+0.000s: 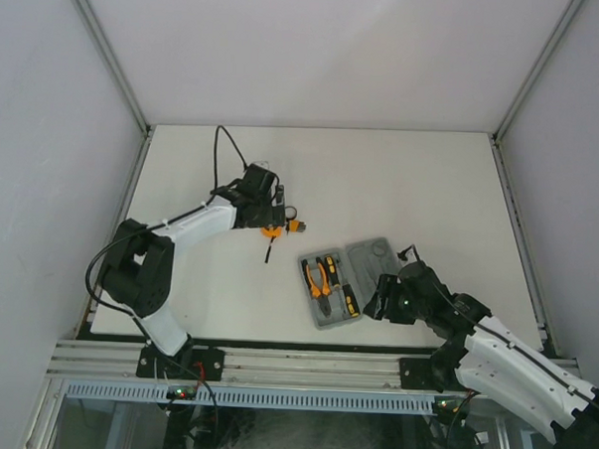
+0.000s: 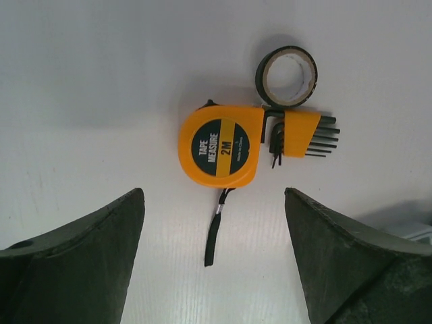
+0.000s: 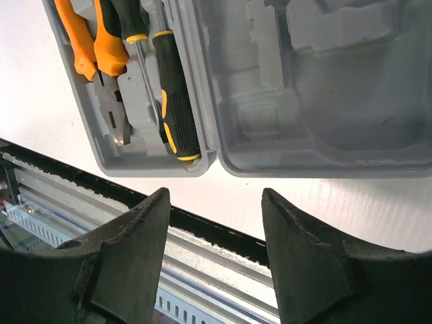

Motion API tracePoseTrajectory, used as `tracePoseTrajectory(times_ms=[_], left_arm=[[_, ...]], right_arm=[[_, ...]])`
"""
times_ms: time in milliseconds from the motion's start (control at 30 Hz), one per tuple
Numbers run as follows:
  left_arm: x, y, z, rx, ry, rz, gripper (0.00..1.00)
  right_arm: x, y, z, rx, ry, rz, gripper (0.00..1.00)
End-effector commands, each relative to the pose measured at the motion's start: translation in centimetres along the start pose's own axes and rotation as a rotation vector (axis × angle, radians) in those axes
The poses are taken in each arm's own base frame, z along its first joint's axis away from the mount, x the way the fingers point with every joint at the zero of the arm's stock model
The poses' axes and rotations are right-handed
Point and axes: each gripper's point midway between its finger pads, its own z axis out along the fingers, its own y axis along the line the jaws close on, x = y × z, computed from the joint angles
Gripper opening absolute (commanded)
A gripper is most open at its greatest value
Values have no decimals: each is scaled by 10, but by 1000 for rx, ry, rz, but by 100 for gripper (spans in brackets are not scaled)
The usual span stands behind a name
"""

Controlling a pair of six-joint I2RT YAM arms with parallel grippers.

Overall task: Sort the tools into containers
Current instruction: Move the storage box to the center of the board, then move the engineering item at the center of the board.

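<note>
A round orange tape measure (image 2: 219, 144) lies on the white table with its black strap (image 2: 214, 233) trailing toward me. Beside it are a small black-orange hex key set (image 2: 302, 135) and a black ring (image 2: 286, 75). My left gripper (image 2: 213, 196) hovers open just short of the tape measure, holding nothing. The grey hinged case (image 3: 324, 115) lies open. Its left half holds orange-handled pliers (image 3: 101, 40) and a black-and-yellow screwdriver (image 3: 172, 94), with a second screwdriver (image 3: 144, 67) beside it. My right gripper (image 3: 214, 196) stands open at the case's near edge, empty.
From above, the case (image 1: 373, 258) sits right of centre near the front, with the tape measure (image 1: 271, 230) to its upper left under the left gripper (image 1: 265, 208). The right gripper (image 1: 375, 309) is near the table's front rail (image 1: 294, 358).
</note>
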Motion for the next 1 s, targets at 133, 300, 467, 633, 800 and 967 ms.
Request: tracePoseTrajectory(times_ms=[133,300,467,633,800,967], left_arm=[[-22,-17,13,33,-9,42,85],[-18,-16,24,14,13,49,80],[-17,-17,34,4,26,61,74],[-14,-12,42,-26,36,84,64],[-10,-4,45,-55,47,123,53],[4,5,41,-62,69,147,49]], right_arm=[[-15,16,-5,-44,-39,-18,57],[-12,17,-3,-48,-23,-17,56],[-11,18,-2,-49,-16,-21,56],[-10,18,-2,-49,-13,-21,56],[-10,18,-2,-50,-9,-24,55],[-9,20,-1,-54,-4,-29,56]])
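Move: The tape measure lies about 4 cm ahead of the left hand, a centimetre to its right and roughly 6 cm below. The tape roll touches its far right corner, some 8 cm ahead and 5 cm right of the hand, with the hex keys 5 cm ahead and 7 cm right. The storage box is about 9 cm back and 20 cm right. For the right hand, the tape measure is roughly 24 cm ahead, 23 cm left and 5 cm lower. Over the tape measure the left hand comes down about 4 cm, easing forward some 2.5 cm as it sinks, with the wrist turning only slightly. Its wide-open fingers draw in to about half open, ending close around the tape measure's near part; whether they touch it yet can't be seen. ##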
